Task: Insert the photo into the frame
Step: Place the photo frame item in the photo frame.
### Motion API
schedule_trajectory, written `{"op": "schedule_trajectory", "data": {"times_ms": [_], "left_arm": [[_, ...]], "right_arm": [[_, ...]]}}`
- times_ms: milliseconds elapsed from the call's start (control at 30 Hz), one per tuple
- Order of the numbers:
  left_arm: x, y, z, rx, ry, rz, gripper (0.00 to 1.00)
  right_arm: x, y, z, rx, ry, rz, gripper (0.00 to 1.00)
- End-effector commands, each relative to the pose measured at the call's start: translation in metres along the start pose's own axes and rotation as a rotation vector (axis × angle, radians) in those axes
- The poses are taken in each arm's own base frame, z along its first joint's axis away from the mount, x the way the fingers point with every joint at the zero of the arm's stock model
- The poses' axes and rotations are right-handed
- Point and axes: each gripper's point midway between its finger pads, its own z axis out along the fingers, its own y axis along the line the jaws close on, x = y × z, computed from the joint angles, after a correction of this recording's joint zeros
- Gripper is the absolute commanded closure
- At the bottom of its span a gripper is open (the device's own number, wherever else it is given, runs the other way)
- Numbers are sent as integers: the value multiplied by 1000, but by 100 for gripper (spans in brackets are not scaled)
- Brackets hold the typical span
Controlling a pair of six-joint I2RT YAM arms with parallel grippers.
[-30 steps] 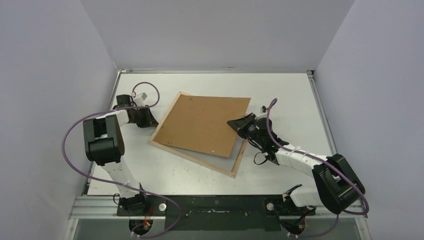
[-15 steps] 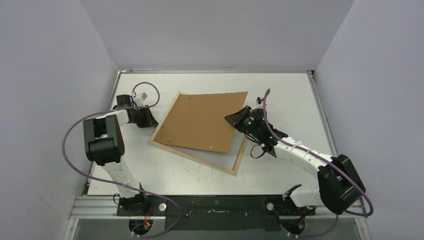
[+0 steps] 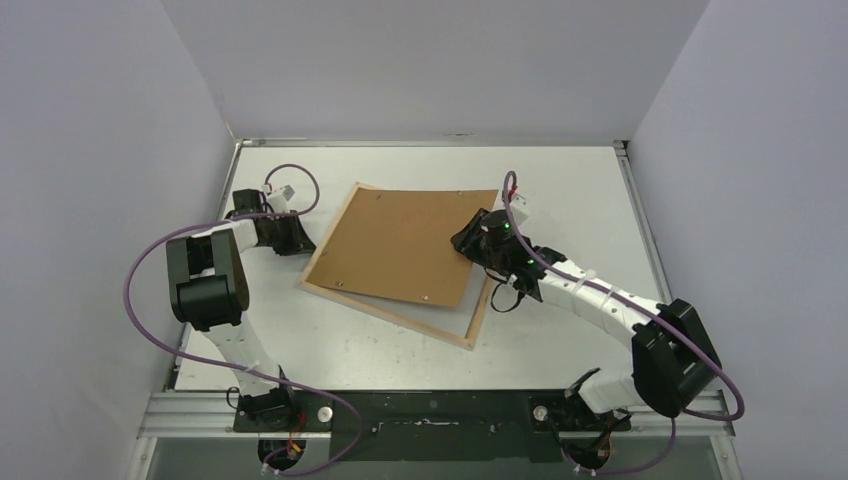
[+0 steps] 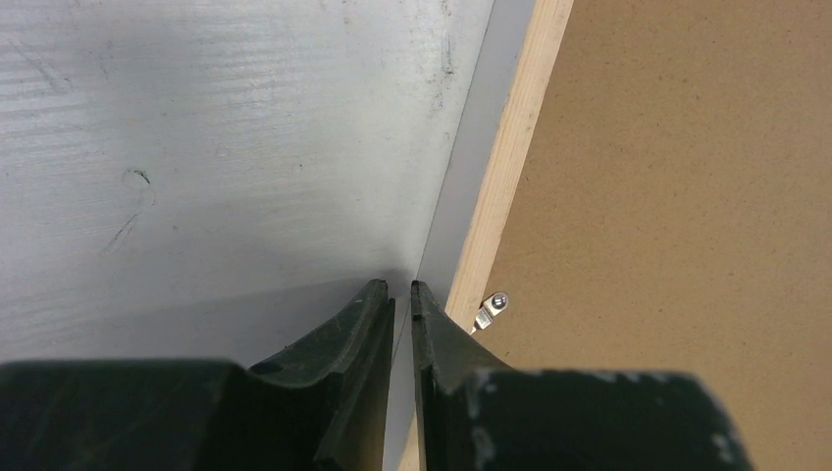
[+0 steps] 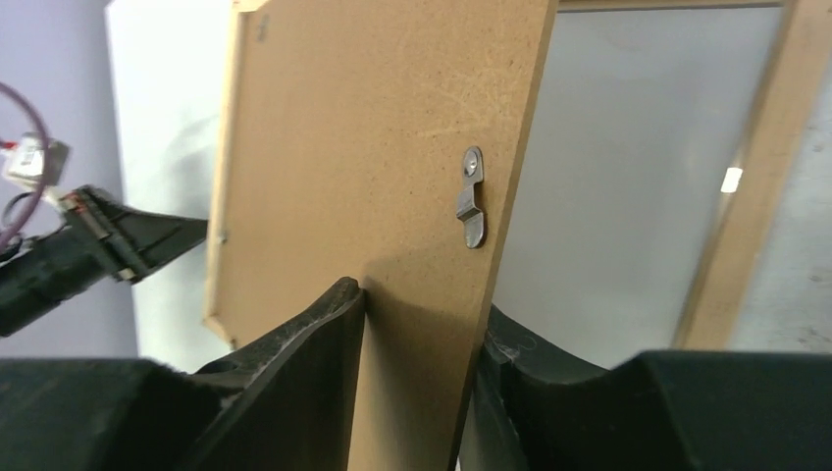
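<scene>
The pale wood frame (image 3: 400,322) lies flat on the table. A brown backing panel (image 3: 400,245) rests askew on top of it and overhangs the frame's far right. My right gripper (image 3: 468,240) is at the panel's right edge. In the right wrist view its jaws (image 5: 422,304) stand apart, open, with the panel (image 5: 383,128) slanting between them. My left gripper (image 3: 300,240) rests on the table beside the frame's left bar (image 4: 510,147), its fingers (image 4: 399,287) shut to a thin slit on nothing. The photo is hidden. A pale grey surface shows inside the frame.
A metal turn clip (image 5: 474,201) sits near the panel's edge, and another (image 4: 494,306) by the left bar. The frame's right bar (image 5: 755,167) lies uncovered. Grey walls close the table on three sides. The left gripper (image 5: 128,240) also shows across the panel.
My right gripper has slid farther along the panel's right edge, nudging the panel slightly back and left over the frame. Its jaws have parted. The left arm has stayed put.
</scene>
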Motion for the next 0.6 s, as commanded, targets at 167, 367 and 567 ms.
{"op": "schedule_trajectory", "data": {"times_ms": [167,367,567], "left_arm": [[24,-10,7,44,86,-39,87],[24,-11,7,46,83,-39,88],[25,-11,7,48,85,-41,88]], "right_arm": [[3,-34,3,219,30,-211,52],[13,-39,11,277,82,-247,36],[12,-34,9,276,69,-265,27]]}}
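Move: The right gripper has the raised right edge of the brown board between its fingers; the photo frame's middle lies about 7 cm ahead of that hand, 9 cm to its left and 14 cm below. The frame's right side is level with the hand, some 9 cm to its right and 14 cm down; the board's middle is roughly 7 cm ahead, 11 cm left and 7 cm lower. From the left gripper, the frame's middle is about 23 cm right and 1 cm back. Lower the right gripper about 6 cm towards the frame, easing some 3 cm to the right, so the board's raised edge goes down towards the frame's right side. Roll the wrist about 20 degrees, its left side dipping, and open the fingers from a third to roughly 70 percent, one above the board and one at its edge. Keep the left gripper still against the frame's outer left side. ##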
